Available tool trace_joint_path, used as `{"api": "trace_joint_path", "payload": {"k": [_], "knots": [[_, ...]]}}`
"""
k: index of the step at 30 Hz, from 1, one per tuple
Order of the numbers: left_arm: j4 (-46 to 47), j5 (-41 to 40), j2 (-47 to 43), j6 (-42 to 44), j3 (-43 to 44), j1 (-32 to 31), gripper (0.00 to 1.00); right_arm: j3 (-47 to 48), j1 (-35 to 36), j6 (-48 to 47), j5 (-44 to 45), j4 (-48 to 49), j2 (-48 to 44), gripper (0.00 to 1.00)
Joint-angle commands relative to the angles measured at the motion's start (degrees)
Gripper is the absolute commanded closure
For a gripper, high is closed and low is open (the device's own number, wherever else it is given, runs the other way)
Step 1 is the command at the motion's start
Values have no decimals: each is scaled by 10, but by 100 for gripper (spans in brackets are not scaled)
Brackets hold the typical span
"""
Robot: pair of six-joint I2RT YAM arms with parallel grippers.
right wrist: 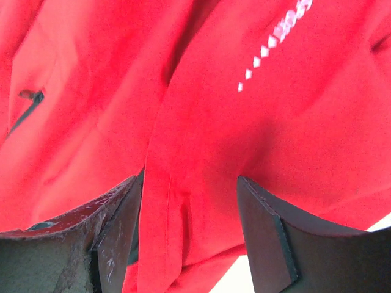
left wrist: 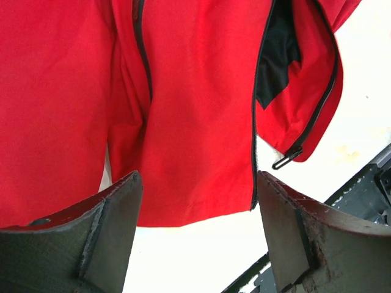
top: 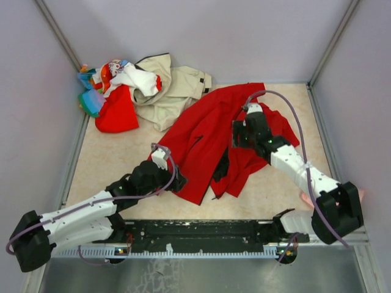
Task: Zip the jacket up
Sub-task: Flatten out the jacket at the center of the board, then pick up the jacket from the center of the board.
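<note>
The red jacket (top: 204,137) lies crumpled in the middle of the table, its front unzipped and black lining (left wrist: 278,61) showing. In the left wrist view the black front zipper (left wrist: 253,146) runs down to the hem, with a zipper pull (left wrist: 286,159) hanging on the other flap. My left gripper (top: 160,157) (left wrist: 198,183) is open just short of the hem's lower left corner, nothing between its fingers. My right gripper (top: 247,127) (right wrist: 188,183) is open over the jacket's right side, straddling a fold of red cloth below the white logo (right wrist: 275,33).
A beige jacket (top: 174,91) and a heap of mixed clothes (top: 113,82) with a smaller red garment (top: 117,115) lie at the back left. Grey walls enclose the table on three sides. A black rail (top: 201,235) runs along the near edge.
</note>
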Motion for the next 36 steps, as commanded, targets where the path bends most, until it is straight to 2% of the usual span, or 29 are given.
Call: {"api": "trace_joint_path", "payload": {"k": [1, 8, 14, 19, 23, 27, 36], "knots": [[35, 6, 36, 24, 43, 1, 19, -57, 12, 46, -38, 50, -60, 35], [87, 19, 161, 33, 104, 1, 18, -154, 42, 82, -63, 74, -108, 35], [94, 34, 258, 51, 176, 1, 18, -213, 84, 111, -79, 97, -139, 34], [89, 38, 347, 56, 226, 1, 18, -249, 119, 136, -45, 108, -154, 34], [101, 3, 402, 55, 251, 2, 18, -271, 121, 141, -31, 112, -159, 34], [95, -31, 459, 67, 300, 9, 18, -288, 121, 145, -25, 131, -173, 43], [81, 14, 562, 76, 412, 56, 19, -317, 121, 147, 3, 170, -186, 71]]}}
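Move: My left hand, just clear of the cloth, is bound for the left front panel's zip edge, about 15 cm ahead, 15 cm to the right and 8 cm below. The panel's pocket zip is some 17 cm ahead and 7 cm right, and its hem corner 5 cm back and 8 cm right. For my right hand, the folded edge of the right panel is about 11 cm back, 3 cm left and 10 cm below; the dark lining lies 9 cm back, 6 cm left. I draw my right hand back some 12 cm and down 9 cm onto the right panel's folded edge, tilting it slightly, then close the open fingers about halfway around the fold. Meanwhile my left hand, fingers wide, sweeps right and forward over the left panel, sinks about 5 cm, and ends going mostly forward, its right fingertip pressing at the zip edge. ##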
